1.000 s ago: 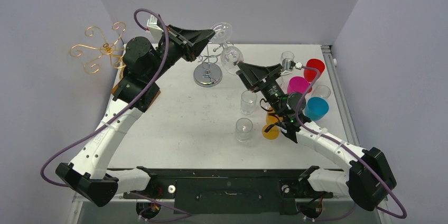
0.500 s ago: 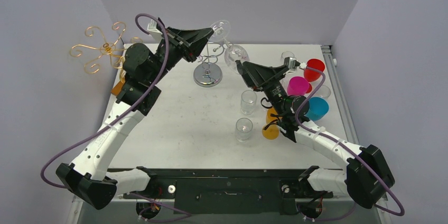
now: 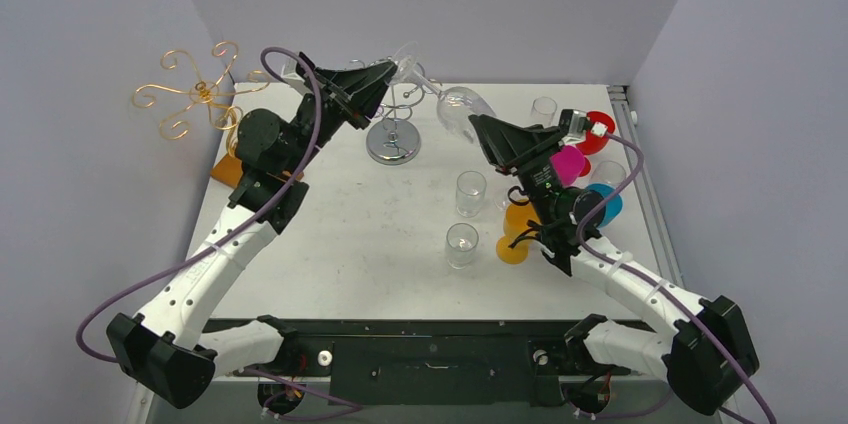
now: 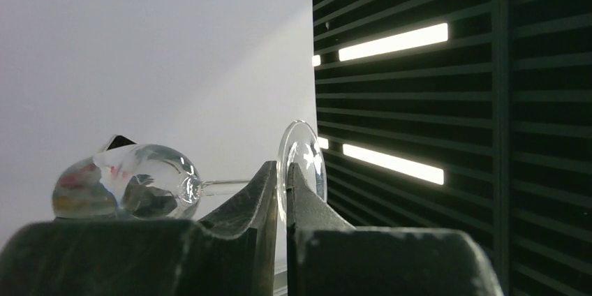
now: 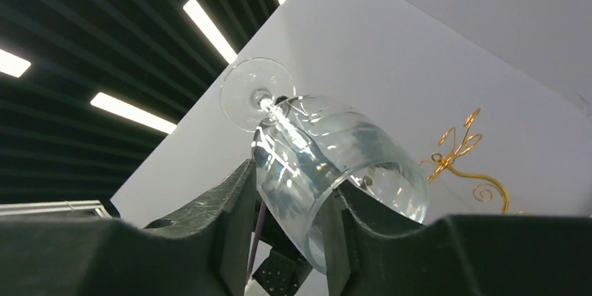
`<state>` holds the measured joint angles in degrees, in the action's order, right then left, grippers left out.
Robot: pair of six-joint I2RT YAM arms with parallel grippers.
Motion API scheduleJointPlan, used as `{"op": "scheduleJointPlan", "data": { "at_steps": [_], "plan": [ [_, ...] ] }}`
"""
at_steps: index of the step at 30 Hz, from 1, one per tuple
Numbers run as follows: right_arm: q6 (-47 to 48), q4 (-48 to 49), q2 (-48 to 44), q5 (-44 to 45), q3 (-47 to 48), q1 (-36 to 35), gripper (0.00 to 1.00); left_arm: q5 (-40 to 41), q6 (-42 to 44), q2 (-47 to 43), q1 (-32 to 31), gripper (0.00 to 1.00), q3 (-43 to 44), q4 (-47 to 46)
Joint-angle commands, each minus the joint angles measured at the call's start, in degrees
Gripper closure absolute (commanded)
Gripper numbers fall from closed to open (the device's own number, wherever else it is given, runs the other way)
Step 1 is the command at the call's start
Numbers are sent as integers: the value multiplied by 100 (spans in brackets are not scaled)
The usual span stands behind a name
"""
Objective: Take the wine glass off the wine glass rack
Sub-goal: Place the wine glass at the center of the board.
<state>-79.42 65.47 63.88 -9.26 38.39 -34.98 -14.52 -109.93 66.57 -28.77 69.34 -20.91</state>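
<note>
The clear wine glass (image 3: 462, 107) lies tilted in the air above the chrome wine glass rack (image 3: 392, 144), held between both arms. My left gripper (image 3: 388, 77) is shut on the glass's round foot (image 4: 301, 160), with the bowl (image 4: 132, 184) sticking out to the left in the left wrist view. My right gripper (image 3: 480, 130) has its fingers pressed on the bowl (image 5: 328, 153); the left finger sits outside the wall and the right finger (image 5: 343, 202) at the rim. Whether the glass still touches the rack's wire arms I cannot tell.
Two clear tumblers (image 3: 470, 192) (image 3: 461, 242) stand mid-table. Red (image 3: 597, 129), pink (image 3: 565, 162), blue (image 3: 600, 204) and orange (image 3: 513, 244) cups cluster under the right arm. A small glass (image 3: 543, 109) stands behind them. A gold wire ornament (image 3: 190, 94) hangs far left.
My right gripper's fingers have closed from wide open onto the bowl. That gripper has shifted rightward and upward, and the glass has swung from hanging to lying tilted.
</note>
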Motion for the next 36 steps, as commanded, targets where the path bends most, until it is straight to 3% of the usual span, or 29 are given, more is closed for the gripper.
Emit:
{"op": "scheduleJointPlan", "data": {
  "at_steps": [1,5,9,11,13,18,19,27,36],
  "plan": [
    [119,308,-460,46,108,90,74,40,-9,-17,-23,99,-261,-596],
    [219,-34,-660,43,144,171,98,3,103,2,-23,91,-389,-641],
    [454,-699,-1010,123,195,235,100,-2,516,-109,-19,75,-529,-338],
    [676,-1267,-1252,183,282,270,100,14,824,-219,-4,61,-617,-44],
    [967,-2066,-1497,267,558,294,100,79,1272,-379,3,40,-688,640],
    [1926,-4697,-1823,518,1466,299,100,352,2678,-924,156,4,-941,1932],
    [2025,-4985,-1794,532,1789,299,100,468,3025,-1073,190,2,-958,2374],
    [3008,-8094,-538,383,3720,13,100,1288,5300,-1517,377,4,-102,4537],
    [4079,-10609,1152,1520,5540,-1202,100,1640,6440,-1428,340,4,783,5598]
  ]
}}
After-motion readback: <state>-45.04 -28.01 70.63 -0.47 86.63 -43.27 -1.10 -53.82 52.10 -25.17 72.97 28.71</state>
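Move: The wine glass hangs tilted in the air between the hands. Its middle is about 7 cm right of, 2 cm back from and 3 cm below the left hand, which still holds its foot; from the right hand it lies some 4 cm left, 2 cm ahead and 3 cm up. Well below the right hand, about 43 cm down, one clear tumbler stands 13 cm ahead and 3 cm right, another level with it and 1 cm right. The silver rack is roughly 34 cm ahead of that hand, 15 cm left and 32 cm lower. The right fingers finish closing and pinch the bowl's wall at the rim, one finger inside, while that hand pulls about 5 cm back, up and right. The left fingers then open wide, let go of the foot and withdraw, mainly down, then also left. Keeping its pinch, the right hand eases left and rises again, then swings down, forward and left, rolling nearly 60 degrees so its upward-pointing fingers tip to just below level. ##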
